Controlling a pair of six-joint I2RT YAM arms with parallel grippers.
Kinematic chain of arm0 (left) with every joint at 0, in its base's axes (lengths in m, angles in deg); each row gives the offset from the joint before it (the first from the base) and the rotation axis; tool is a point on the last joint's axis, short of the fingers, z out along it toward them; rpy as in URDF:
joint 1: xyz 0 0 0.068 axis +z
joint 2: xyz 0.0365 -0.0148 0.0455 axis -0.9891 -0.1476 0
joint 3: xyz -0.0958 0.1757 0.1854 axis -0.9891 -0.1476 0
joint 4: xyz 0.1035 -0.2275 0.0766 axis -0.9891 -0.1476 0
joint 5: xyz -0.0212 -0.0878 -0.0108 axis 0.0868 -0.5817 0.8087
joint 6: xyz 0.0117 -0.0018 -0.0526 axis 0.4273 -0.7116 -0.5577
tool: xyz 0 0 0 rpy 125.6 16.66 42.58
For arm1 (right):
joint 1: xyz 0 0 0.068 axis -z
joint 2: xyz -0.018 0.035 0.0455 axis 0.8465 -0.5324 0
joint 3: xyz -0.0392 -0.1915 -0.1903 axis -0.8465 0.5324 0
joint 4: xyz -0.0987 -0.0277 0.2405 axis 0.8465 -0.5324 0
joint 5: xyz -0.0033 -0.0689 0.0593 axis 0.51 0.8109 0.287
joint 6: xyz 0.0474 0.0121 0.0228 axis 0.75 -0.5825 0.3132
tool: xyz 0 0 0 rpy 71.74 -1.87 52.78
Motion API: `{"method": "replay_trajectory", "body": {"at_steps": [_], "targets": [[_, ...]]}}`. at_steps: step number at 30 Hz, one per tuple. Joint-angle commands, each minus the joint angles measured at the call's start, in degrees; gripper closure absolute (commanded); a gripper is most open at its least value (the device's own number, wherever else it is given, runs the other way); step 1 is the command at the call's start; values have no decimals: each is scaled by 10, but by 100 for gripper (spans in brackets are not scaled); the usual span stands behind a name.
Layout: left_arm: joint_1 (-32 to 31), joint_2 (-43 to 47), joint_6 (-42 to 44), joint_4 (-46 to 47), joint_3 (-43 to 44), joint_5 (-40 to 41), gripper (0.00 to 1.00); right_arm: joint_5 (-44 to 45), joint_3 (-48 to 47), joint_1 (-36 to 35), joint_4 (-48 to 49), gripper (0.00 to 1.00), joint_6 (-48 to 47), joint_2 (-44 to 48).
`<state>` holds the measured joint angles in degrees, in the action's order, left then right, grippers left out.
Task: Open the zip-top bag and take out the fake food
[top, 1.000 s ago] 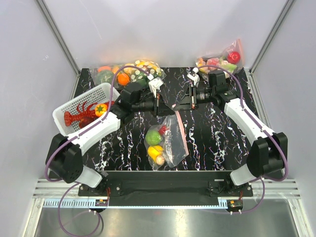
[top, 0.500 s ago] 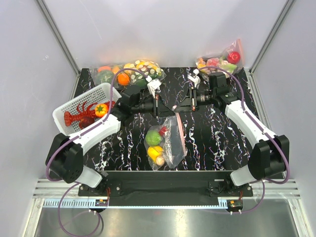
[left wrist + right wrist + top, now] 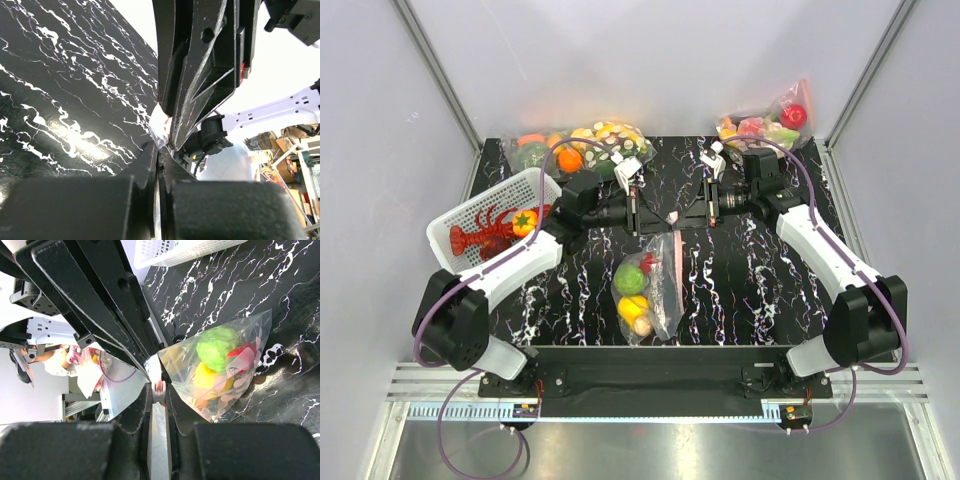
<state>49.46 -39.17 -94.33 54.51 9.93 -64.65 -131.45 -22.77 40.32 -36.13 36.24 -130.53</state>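
Observation:
The zip-top bag (image 3: 658,285) hangs by its top edge above the black marbled table, between the two grippers. My left gripper (image 3: 655,214) is shut on a thin fold of the bag's plastic (image 3: 162,131). My right gripper (image 3: 686,213) faces it, shut on the pinkish zip end (image 3: 159,386). The fake food sits low in the bag: a green fruit (image 3: 631,277), a yellow fruit (image 3: 634,306), a red piece (image 3: 650,263) and a tan piece (image 3: 643,325). The right wrist view shows the bag (image 3: 225,370) with the green fruit (image 3: 217,347) and the yellow fruit (image 3: 206,377) inside.
A white basket (image 3: 460,215) holding a red lobster and a tomato stands at the left. A bulging dotted bag of oranges and greens (image 3: 590,140) lies at the back. Another dotted bag with a red apple (image 3: 775,122) lies at the back right corner.
The hanging bag has drawn in narrower, and its pink zip strip has swung left toward the food. Both grippers have kept their hold and stayed nearly in place.

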Motion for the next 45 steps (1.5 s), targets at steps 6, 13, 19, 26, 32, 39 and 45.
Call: {"method": "replay_trajectory", "body": {"at_steps": [6, 13, 19, 26, 32, 39, 45], "targets": [[34, 6, -37, 129, 3, 11, 100, 7, 22, -2, -55, 100, -28, 12], [38, -1, -40, 134, 8, 24, 100, 6, 26, -1, -67, 100, -37, 13], [43, -8, -42, 139, 17, 53, 100, -1, 34, -1, -63, 100, -35, 12], [48, -21, -23, 126, 33, 87, 100, -3, 30, -1, -75, 100, -38, 13], [66, -31, 19, 92, 46, 97, 100, 2, 14, -1, -127, 100, -60, 28], [109, -59, 21, 99, 65, 96, 100, 9, -3, -1, -185, 100, -83, 38], [142, -103, 2, 121, 96, 82, 100, 16, -15, -1, -212, 100, -89, 44]]}}
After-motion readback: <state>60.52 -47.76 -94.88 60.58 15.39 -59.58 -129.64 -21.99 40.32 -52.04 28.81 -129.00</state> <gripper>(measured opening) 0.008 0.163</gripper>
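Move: Between the two hands, their fingertips almost meeting, the bag's zip corner is held with the slider about 2 cm to the left hand's right. From the right hand, the strip's free end hangs some 14 cm back, 1 cm right and 14 cm below. Inside the bag, the green fruit lies roughly 2 cm back, 10 cm left and 20 cm below that hand, with the yellow pear about 6 cm farther back, level sideways with the green fruit. Drawing the zip corner away from the right hand, the left hand keeps its shut pinch and goes about 11 cm forward and 5 cm left, turning some 15 degrees counter-clockwise. The right hand, still pinching the slider on the strip, eases about 3 cm back and 3 cm down with a small tilt, so the strip is drawn through its grip. ##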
